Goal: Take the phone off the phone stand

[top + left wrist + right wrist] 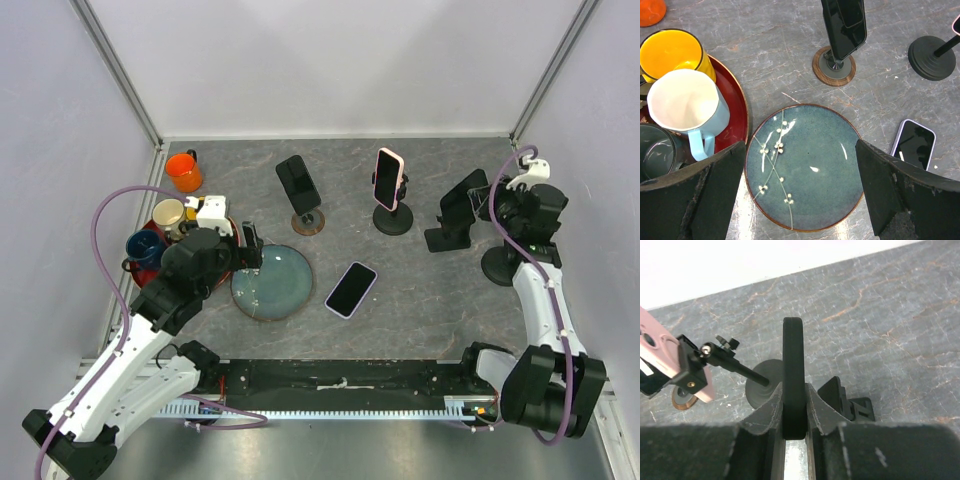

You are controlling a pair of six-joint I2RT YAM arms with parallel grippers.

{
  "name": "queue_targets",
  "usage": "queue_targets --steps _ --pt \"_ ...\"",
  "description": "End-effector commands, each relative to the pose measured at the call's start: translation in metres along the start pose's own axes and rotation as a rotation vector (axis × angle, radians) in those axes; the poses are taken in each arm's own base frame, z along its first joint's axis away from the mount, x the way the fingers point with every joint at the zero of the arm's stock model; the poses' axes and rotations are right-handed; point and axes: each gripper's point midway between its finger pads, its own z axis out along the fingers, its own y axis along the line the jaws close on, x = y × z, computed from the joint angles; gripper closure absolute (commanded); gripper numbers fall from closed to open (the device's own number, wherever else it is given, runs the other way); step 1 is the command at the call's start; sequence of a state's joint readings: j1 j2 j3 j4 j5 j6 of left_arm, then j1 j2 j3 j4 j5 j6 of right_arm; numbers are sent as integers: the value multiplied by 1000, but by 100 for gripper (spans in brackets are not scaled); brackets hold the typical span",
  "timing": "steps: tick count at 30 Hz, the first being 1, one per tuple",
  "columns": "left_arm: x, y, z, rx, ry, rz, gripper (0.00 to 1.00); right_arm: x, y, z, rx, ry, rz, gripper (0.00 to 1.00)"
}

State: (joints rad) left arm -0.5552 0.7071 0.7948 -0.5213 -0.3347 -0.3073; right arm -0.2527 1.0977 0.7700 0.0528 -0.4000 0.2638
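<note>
My right gripper (490, 203) is shut on a black phone (461, 197), holding it by its flat faces. In the right wrist view the phone (793, 352) stands edge-on between my fingers (769, 407). The black angular phone stand (446, 238) sits just below and beside it, also in the right wrist view (846, 399). I cannot tell whether the phone still touches the stand. My left gripper (250, 246) is open and empty, hovering over a blue plate (805, 170).
A black phone (298, 183) sits on a wooden-based stand, a pink phone (389, 178) on a round black stand, and another phone (351, 289) lies flat. A red tray (737, 112) holds several mugs at left. An orange cup (184, 171) stands behind it. A round black base (497, 266) is under my right arm.
</note>
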Motion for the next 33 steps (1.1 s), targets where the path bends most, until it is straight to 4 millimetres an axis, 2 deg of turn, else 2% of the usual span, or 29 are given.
queue_targets --steps 1,3,6,8,13,17,20,21,23,28,32,33 --pt "-3 -1 3 9 -15 12 3 -49 33 -12 -115 -162 -40 100" --pt "-3 -1 4 9 -15 12 3 -51 41 -16 -128 -167 -26 100" --pt "-4 -1 3 8 -17 12 3 -41 45 -18 -121 -135 64 100" --pt "-4 0 3 5 -18 12 3 -33 58 -21 -166 -110 121 100" --pt "-4 2 3 -4 -24 10 3 9 94 -32 -292 29 182 100" --pt "-5 2 2 -4 -25 9 3 45 109 -45 -337 153 219 100" --pt "-5 3 2 -5 -25 9 3 69 115 -57 -371 221 265 100" --pt "-4 3 2 -7 -24 9 3 84 113 -59 -364 250 289 100" --pt "-5 4 1 -9 -28 10 3 96 115 -66 -372 276 308 100" --pt "-7 6 0 -18 -34 7 3 149 116 -76 -359 433 356 100" --pt "-6 7 1 -22 -32 9 3 176 121 -76 -355 503 411 100" --pt "-6 6 1 -22 -31 8 3 176 123 -73 -367 493 415 100"
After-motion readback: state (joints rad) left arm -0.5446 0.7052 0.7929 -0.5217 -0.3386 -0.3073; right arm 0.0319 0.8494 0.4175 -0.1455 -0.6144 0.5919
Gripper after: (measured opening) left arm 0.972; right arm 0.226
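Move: In the right hand the black phone is already held by its right part, clear of its folding stand, which is almost straight below, about 18 cm down and 3 cm back. The bare spot it is taken to lies some 15 cm back, 17 cm left and 22 cm below; the purple-edged phone lies 11 cm left of that spot. The pink phone's stand is 18 cm left and 3 cm ahead, the empty round stand 10 cm back and 12 cm right. From the idle left hand that spot is some 34 cm right, 5 cm back. Keeping its grip on the black phone, the right hand first rises about 3 cm, then swings left and back, about 14 cm left and 13 cm back in all, sinking to some 10 cm below its starting height. It heads away from the folding stand towards the purple-edged phone, while the wrist tips downward, turns counter-clockwise by about 20 degrees and rolls its left side up. ##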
